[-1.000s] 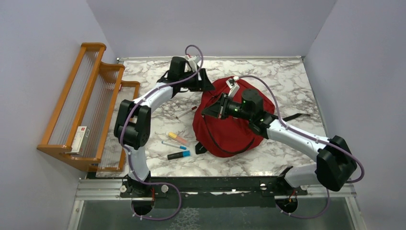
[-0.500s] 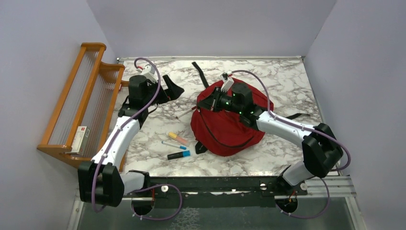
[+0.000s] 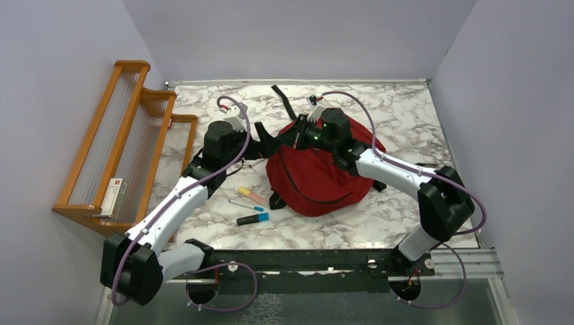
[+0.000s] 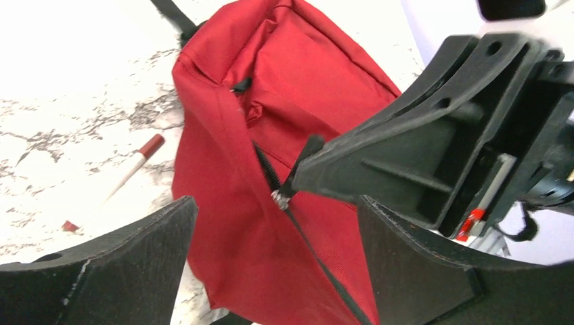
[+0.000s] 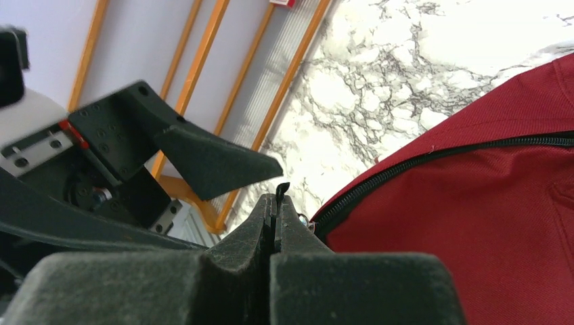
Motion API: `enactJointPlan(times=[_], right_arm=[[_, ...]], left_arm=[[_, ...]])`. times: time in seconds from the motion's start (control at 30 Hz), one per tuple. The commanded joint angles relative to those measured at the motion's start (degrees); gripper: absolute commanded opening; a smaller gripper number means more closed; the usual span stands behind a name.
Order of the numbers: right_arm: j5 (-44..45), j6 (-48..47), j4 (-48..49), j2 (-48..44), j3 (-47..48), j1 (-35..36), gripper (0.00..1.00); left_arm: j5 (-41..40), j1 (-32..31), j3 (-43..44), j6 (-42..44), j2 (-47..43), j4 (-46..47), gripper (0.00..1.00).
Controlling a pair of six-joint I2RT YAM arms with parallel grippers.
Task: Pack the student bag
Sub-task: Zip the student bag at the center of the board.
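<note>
The red student bag [image 3: 318, 183] lies flat mid-table, its black zipper [image 4: 318, 250] shut along the stretch I can see. My right gripper [image 3: 292, 140] is at the bag's far-left edge, shut [image 5: 274, 203] on the black zipper pull [image 5: 280, 190]; the metal slider [image 4: 277, 198] sits just below its tips. My left gripper [image 3: 262, 146] is open just left of the bag. Its two fingers [image 4: 135, 257] straddle the bag's edge [image 4: 223, 223] without touching it. The bag's inside is hidden.
Three markers [image 3: 249, 206] lie on the marble left of the bag, and a red-capped pen [image 4: 135, 162] lies beside its left edge. An orange wooden rack [image 3: 128, 142] with a small box [image 3: 114, 196] stands at the left. A black strap [image 3: 281, 98] trails behind the bag.
My left arm swung away from the bag's top to the left, then came back open to the bag's left edge. My right gripper, still shut, moved toward the far left and the bag shifted left.
</note>
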Motion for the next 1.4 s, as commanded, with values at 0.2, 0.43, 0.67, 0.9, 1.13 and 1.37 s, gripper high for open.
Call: enactJointPlan(times=[0.2, 0.43, 0.67, 0.9, 1.13, 1.37], right_arm=[[2.5, 1.9, 4.7, -0.1, 2.3, -1.6, 0.0], [1.0, 1.7, 4.6, 0.3, 2.9, -1.8, 0.01], [1.2, 1.2, 4.6, -0.1, 2.5, -2.1, 0.01], [1.3, 0.3, 4.3, 0.6, 3.1, -2.4, 0.01], [5.9, -3.2, -0.1, 3.9, 5.3, -4.2, 0.0], [8.2, -3.0, 0.9, 9.1, 6.8, -7.9, 0.01]], left_arm=[[-9.0, -1.7, -6.6, -2.0, -7.2, 0.8, 0.87], [-7.6, -4.9, -5.1, -3.4, -1.0, 4.9, 0.87], [-7.2, -7.1, -3.4, -3.2, 3.0, 4.6, 0.7], [-6.6, -8.0, -3.6, -3.4, 4.9, 3.8, 0.34], [-6.5, -8.0, -3.3, -0.9, 3.0, -0.4, 0.0], [-6.1, -8.0, -5.1, -0.7, 0.0, -5.2, 0.0]])
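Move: Below the open left hand, roughly 2 cm back, 3 cm right and 7 cm down, lies the zip seam to pinch; the slider is about 6 cm right of this hand, 1 cm ahead and 3 cm down. The red-capped marker lies some 15 cm below, 2 cm ahead and 4 cm left. The right hand already holds the slider's pull; the zip's far stretch is about 9 cm ahead of it, 4 cm right and 5 cm down. Sinking about 6 cm, the left hand first eases back and left, then swings right onto the seam behind the slider, tipping slightly down, and its wide-open fingers shut to pinch the fabric. The right hand, still gripping the pull, creeps forward, pauses, then once the left has closed draws the pull onward, some 6 cm forward in all, with a dip and slight rightward drift along the zip. ##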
